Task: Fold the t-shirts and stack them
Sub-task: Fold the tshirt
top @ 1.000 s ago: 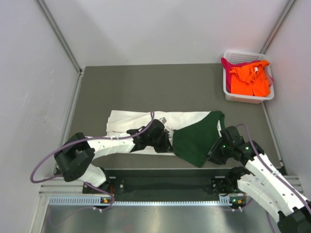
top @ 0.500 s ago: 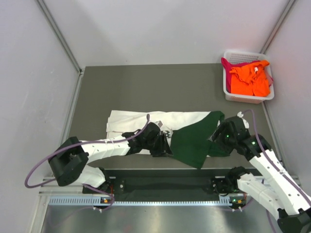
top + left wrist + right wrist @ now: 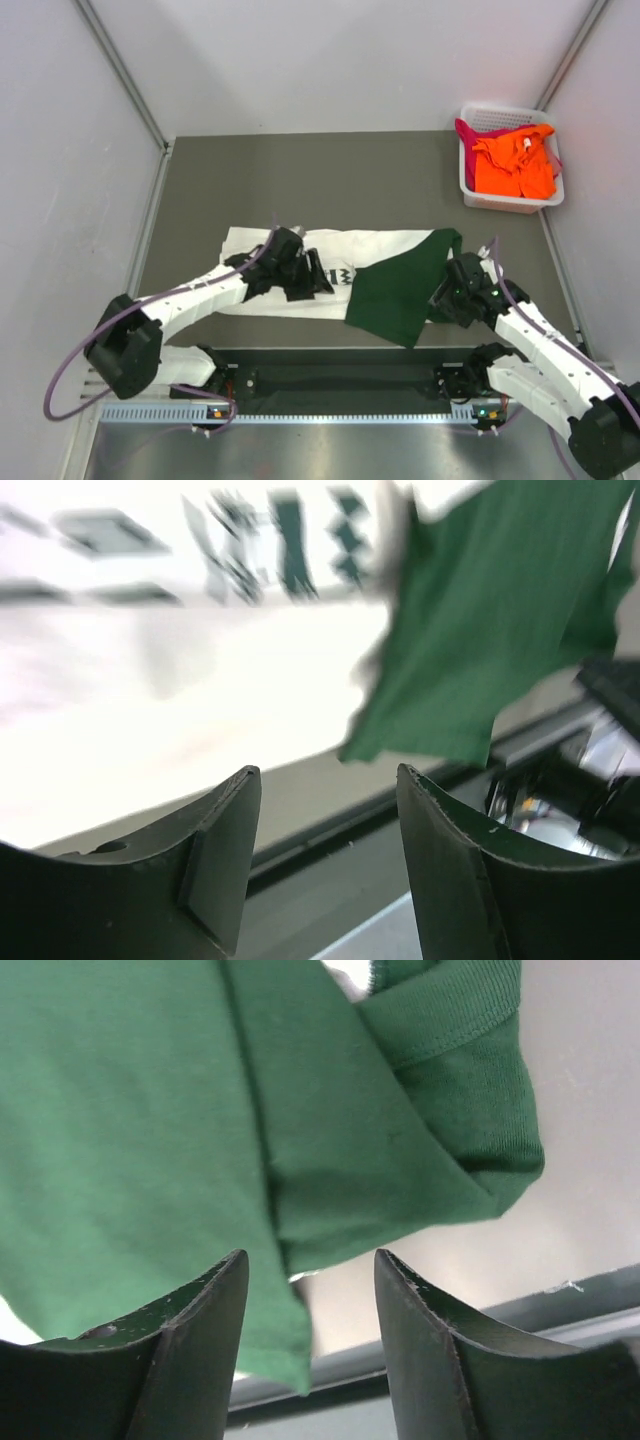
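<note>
The white t-shirt (image 3: 270, 250) with black print lies flat across the near part of the table. Its dark green part (image 3: 400, 290) is folded over at the right. My left gripper (image 3: 308, 277) is open and empty over the white front, beside the print. In the left wrist view (image 3: 325, 780) its jaws stand wide apart, with the white cloth (image 3: 150, 700) and the green flap (image 3: 480, 630) ahead. My right gripper (image 3: 447, 296) is open at the green sleeve. In the right wrist view (image 3: 310, 1265) the green cloth (image 3: 200, 1110) hangs just ahead of the open jaws.
A white lattice basket (image 3: 466, 190) stands at the far right and holds an orange shirt (image 3: 515, 165) and a magenta shirt (image 3: 466, 132). The table's near edge with a metal rail (image 3: 340, 412) runs just below the shirt. Grey walls stand on both sides.
My left gripper has moved left along the white shirt, away from the green flap. My right gripper went up to the sleeve, then came back toward the near edge.
</note>
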{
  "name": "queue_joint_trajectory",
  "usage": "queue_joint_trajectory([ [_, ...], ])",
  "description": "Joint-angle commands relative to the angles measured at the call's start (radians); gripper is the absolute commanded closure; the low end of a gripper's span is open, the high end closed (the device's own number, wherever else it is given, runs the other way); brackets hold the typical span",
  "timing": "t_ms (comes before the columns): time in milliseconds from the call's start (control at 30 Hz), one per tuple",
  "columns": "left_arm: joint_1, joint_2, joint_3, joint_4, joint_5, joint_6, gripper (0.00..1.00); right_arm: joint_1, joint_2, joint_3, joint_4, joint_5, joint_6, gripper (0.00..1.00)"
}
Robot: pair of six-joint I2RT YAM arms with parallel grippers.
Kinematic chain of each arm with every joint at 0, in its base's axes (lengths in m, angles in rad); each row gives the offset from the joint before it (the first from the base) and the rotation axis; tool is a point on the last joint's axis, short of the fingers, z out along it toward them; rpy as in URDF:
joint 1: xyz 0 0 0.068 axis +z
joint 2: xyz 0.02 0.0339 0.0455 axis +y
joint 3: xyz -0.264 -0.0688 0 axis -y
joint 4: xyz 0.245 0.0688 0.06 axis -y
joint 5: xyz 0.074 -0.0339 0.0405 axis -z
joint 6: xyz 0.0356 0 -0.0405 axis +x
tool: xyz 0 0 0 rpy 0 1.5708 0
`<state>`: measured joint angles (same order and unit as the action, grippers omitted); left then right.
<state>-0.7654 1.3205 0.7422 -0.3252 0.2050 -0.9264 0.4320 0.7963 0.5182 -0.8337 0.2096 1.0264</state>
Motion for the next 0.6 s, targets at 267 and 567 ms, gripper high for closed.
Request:
queue_joint_trajectory([
  [267, 0.374, -0.207, 0.068, -0.186, 0.047, 0.207, 0.39, 0.007, 0.148, -0.064, 0.225, 0.059, 0.046, 0.48],
  [567, 0.48, -0.256, 0.065, -0.206, 0.073, 0.242, 0.39, 0.007, 0.385, -0.032, 0.361, 0.102, 0.037, 0.49],
])
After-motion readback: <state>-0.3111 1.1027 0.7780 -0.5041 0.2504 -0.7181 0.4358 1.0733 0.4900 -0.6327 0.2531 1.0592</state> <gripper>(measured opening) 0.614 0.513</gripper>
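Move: The left hand, open, hovers about 8 cm above the shirt. The shirt's far-left white corner lies some 24 cm to its left and 13 cm ahead; the near-left corner is 27 cm left and 9 cm back, and the "W" of the print about 7 cm right and 2 cm ahead. The right hand hangs roughly 5 cm above the green sleeve edge, 2 cm ahead; from this hand the white stripe is 12 cm ahead and 3 cm right, the green hem tip 10 cm back and 7 cm left. Leftward and forward, the left hand sweeps back over the white body, away from the green panel and towards the far-left corner, about 13 cm across while rising some 5 cm, turning roughly 15 degrees counter-clockwise and slowing, fingers open and empty. The right hand meanwhile sinks about 4 cm and eases 2 cm forward, keeping its half-open fingers astride the green sleeve edge until the right fingertip meets the cloth. ##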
